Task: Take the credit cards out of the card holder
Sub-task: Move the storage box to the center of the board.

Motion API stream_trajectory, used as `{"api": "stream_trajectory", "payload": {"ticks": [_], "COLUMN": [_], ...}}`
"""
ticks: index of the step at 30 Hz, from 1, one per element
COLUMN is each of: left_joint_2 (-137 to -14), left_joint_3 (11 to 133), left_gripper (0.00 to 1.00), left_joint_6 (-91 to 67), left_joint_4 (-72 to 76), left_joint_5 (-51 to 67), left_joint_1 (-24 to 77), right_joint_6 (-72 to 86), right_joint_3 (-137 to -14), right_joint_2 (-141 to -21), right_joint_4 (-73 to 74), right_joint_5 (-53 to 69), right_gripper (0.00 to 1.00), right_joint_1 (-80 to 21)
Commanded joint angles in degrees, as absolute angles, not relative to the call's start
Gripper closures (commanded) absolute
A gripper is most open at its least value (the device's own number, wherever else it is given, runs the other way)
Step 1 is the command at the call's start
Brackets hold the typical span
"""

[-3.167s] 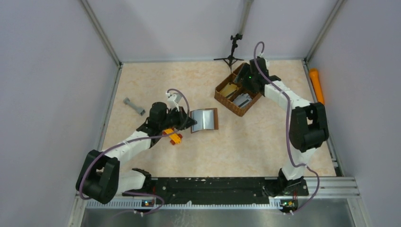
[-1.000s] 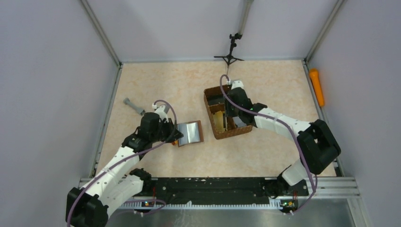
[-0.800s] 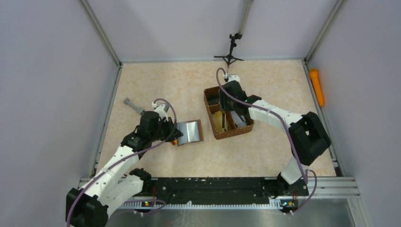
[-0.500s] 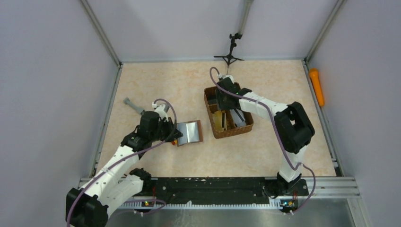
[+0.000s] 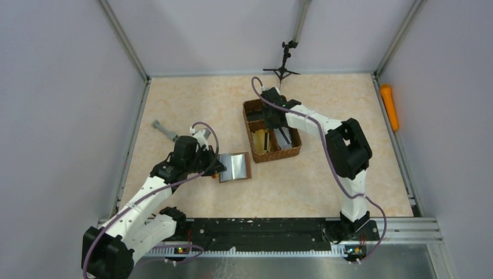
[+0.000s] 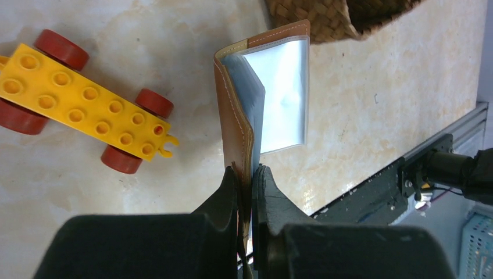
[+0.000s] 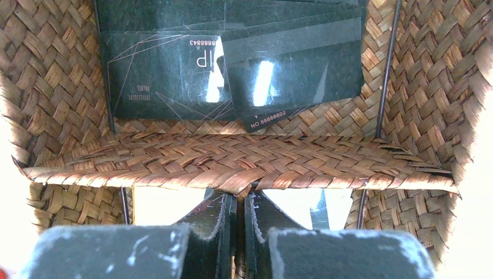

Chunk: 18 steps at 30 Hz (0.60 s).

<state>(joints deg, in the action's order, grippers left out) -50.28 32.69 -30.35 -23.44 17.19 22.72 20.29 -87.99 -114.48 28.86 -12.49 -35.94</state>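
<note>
The card holder (image 5: 235,167) is a brown leather wallet lying open left of the table's middle, its shiny clear sleeves (image 6: 279,96) facing up. My left gripper (image 6: 247,174) is shut on its leather edge (image 6: 235,122), and the same gripper (image 5: 214,164) shows from above at its left side. Several dark credit cards (image 7: 232,64) lie overlapping in the far compartment of the woven basket (image 5: 279,154). My right gripper (image 7: 239,200) is shut on the basket's woven divider (image 7: 232,163). Whether a card sits inside the sleeves, I cannot tell.
A yellow toy brick car with red wheels (image 6: 81,104) lies just beside the card holder. A grey tool (image 5: 164,130) lies at the left, a small black tripod (image 5: 283,61) at the back, and an orange object (image 5: 389,106) outside the right rail.
The right arm has swung left and back, and the basket has shifted that way with it. Its jaws have closed on the divider. The left gripper has moved the card holder a short way left.
</note>
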Motion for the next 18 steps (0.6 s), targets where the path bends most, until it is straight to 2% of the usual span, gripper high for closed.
{"api": "stream_trajectory", "payload": {"ticks": [1, 8, 12, 15, 16, 18], "left_joint_2": [-51.25, -45.38, -45.89, -46.78, -47.22, -48.04], "left_joint_3": [35.66, 34.08, 33.33, 32.08, 31.68, 30.60], "left_gripper": [1.00, 1.00, 1.00, 1.00, 1.00, 1.00], "left_joint_6": [-31.89, -32.78, -32.56, -32.61, -32.68, -32.78], "left_joint_4": [-23.98, -23.86, -23.50, -21.79, -20.87, -18.36], "left_joint_5": [23.92, 30.63, 31.18, 30.73, 30.71, 30.66], "left_joint_1": [22.58, 23.32, 23.88, 23.98, 23.99, 24.07], "right_joint_6": [19.50, 20.81, 22.04, 23.04, 23.59, 24.43], "right_joint_3": [-96.79, -112.25, -121.82, -124.61, -124.82, -124.85], "right_joint_2": [-116.18, -126.46, -132.35, -134.51, -134.82, -134.95], "right_joint_4": [23.34, 25.50, 28.25, 29.56, 29.62, 29.29], "right_joint_5": [-9.38, -7.40, -7.89, -8.72, -8.54, -7.64], "right_gripper": [1.00, 1.00, 1.00, 1.00, 0.98, 0.78], "right_joint_1": [-36.60, -40.21, -41.31, -41.81, -41.81, -41.88]}}
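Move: The right hand already pinches the storage box at the divider crossing near its middle, with the box's bulk some 3 cm below. Clear board for it lies about 13 cm left and 5 cm ahead; the black cards sit roughly 7 cm ahead. The card holder is some 19 cm back and 15 cm left. It hangs from the left hand, its middle about 5 cm right; from that hand the toy car is roughly 3 cm ahead and 5 cm left, the box 18 cm ahead and 21 cm right. Still gripping the woven divider, the right hand takes the box quickly left some 13 cm and about 5 cm forward, rising slightly and turning a little counter-clockwise; its fingers just begin to ease open at the end. The left hand keeps its pinch on the card holder and draws it back and to the right, about 4 cm in all, rising then partly sinking, and turning about 10 degrees clockwise. ##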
